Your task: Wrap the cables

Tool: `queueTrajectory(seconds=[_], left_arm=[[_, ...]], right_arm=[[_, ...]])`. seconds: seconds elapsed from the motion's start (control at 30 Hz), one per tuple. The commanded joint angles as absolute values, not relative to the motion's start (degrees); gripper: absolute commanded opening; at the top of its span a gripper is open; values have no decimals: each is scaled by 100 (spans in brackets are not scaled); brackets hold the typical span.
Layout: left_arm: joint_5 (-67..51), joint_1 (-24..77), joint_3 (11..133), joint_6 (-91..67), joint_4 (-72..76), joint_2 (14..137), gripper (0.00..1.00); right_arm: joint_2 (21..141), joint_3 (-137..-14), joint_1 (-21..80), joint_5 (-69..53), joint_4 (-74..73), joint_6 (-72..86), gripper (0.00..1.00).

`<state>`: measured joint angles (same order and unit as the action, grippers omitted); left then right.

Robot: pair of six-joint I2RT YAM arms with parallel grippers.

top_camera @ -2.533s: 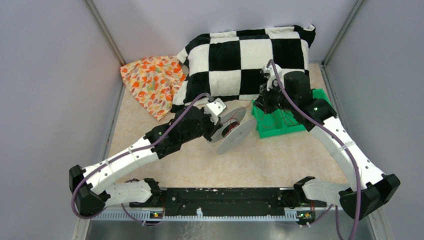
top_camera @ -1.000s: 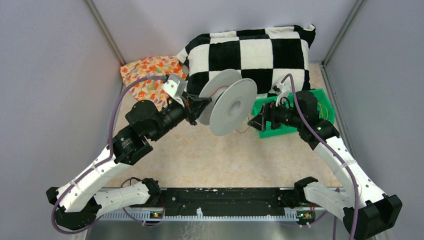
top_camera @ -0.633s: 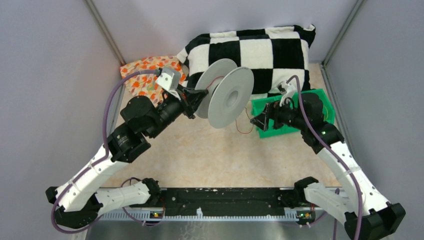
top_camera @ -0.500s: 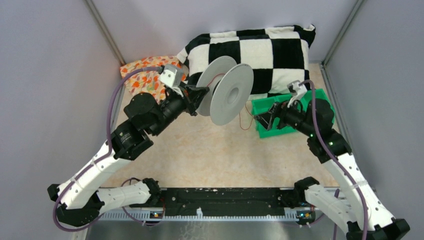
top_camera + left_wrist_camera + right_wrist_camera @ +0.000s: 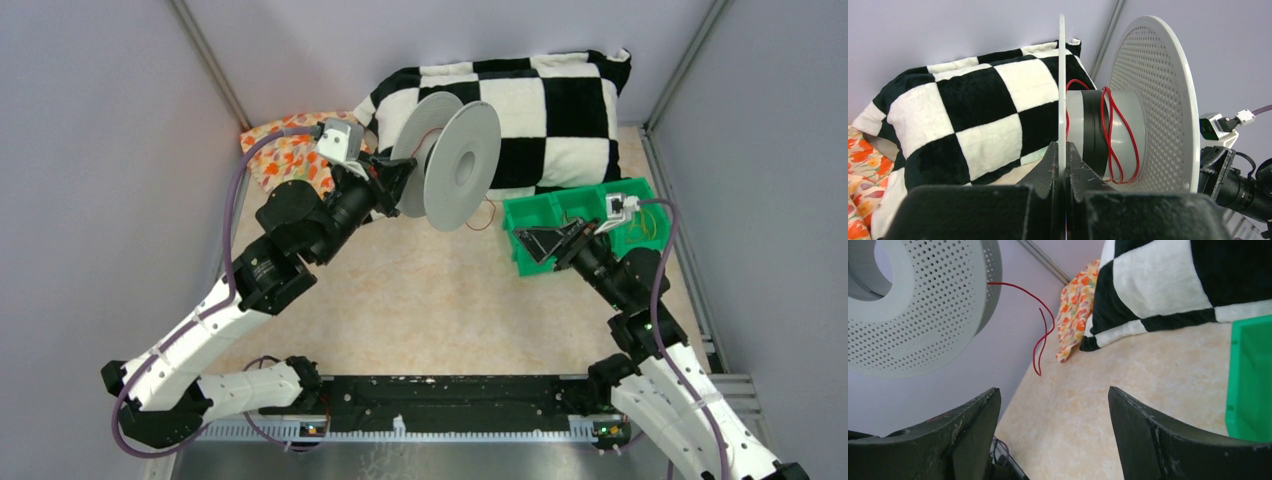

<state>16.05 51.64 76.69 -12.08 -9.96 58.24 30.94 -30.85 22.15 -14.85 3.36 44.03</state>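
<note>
My left gripper (image 5: 398, 182) is shut on the thin rim of the grey spool's (image 5: 462, 165) near flange and holds it in the air before the pillow. In the left wrist view the left gripper (image 5: 1062, 150) pinches that flange edge-on. A red cable (image 5: 1109, 135) is looped loosely round the hub. Its free end (image 5: 485, 215) dangles below the spool. My right gripper (image 5: 536, 246) stands open and empty, low, to the right of the spool. In the right wrist view the dangling cable (image 5: 1042, 335) hangs ahead of the right gripper (image 5: 1053, 395), apart from it.
A green bin (image 5: 545, 210) with thin yellow cables (image 5: 645, 225) sits behind my right gripper. A black-and-white checked pillow (image 5: 520, 100) lies at the back and an orange patterned cloth (image 5: 290, 160) at the back left. Grey walls close in both sides.
The left arm lifted the spool off the table and carried it back and up. The right arm opened its gripper and moved slightly toward the front, away from the dangling cable.
</note>
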Motion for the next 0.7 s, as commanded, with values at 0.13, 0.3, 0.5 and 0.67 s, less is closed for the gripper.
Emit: queueTrajectory(seconds=[0.13,0.3,0.5,0.67], left_arm=[[1838,5159,7745,-1264,138,5776,0],[1806,5160,7829,-1252,96,5815,0],[1764,5163,7796,-1362,99,5831,0],[1725,5161,7800,-1384,112,5833,0]], right_arm=[[3799,-2881,2889,-1082,2039,4843,81],[4176,-2839,3194,-809,2488,4853,81],[4462,-2819,3398,-521,2863,4839,80],[4912,-2911,3422,-366,3019,4915,77]])
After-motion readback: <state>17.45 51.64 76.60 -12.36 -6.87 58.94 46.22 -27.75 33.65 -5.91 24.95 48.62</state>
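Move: The red cable's free end, looping down off the spool, hangs roughly 8 cm to the right hand's left, some 5 cm ahead and about 4 cm above it. The spool's middle is about 15 cm left, 8 cm ahead and 14 cm higher; the green bin lies around 10 cm ahead, 14 cm right and 20 cm below. From the left hand, that cable end is some 13 cm right, 4 cm back and 10 cm lower. Leftward and a little forward, the right hand slides about 5 cm left and 2 cm ahead towards the dangling red cable end, nearly level, fast at first and then easing, its jaws staying wide open. The left hand keeps its pinch on the spool's flange and holds it up almost still. ##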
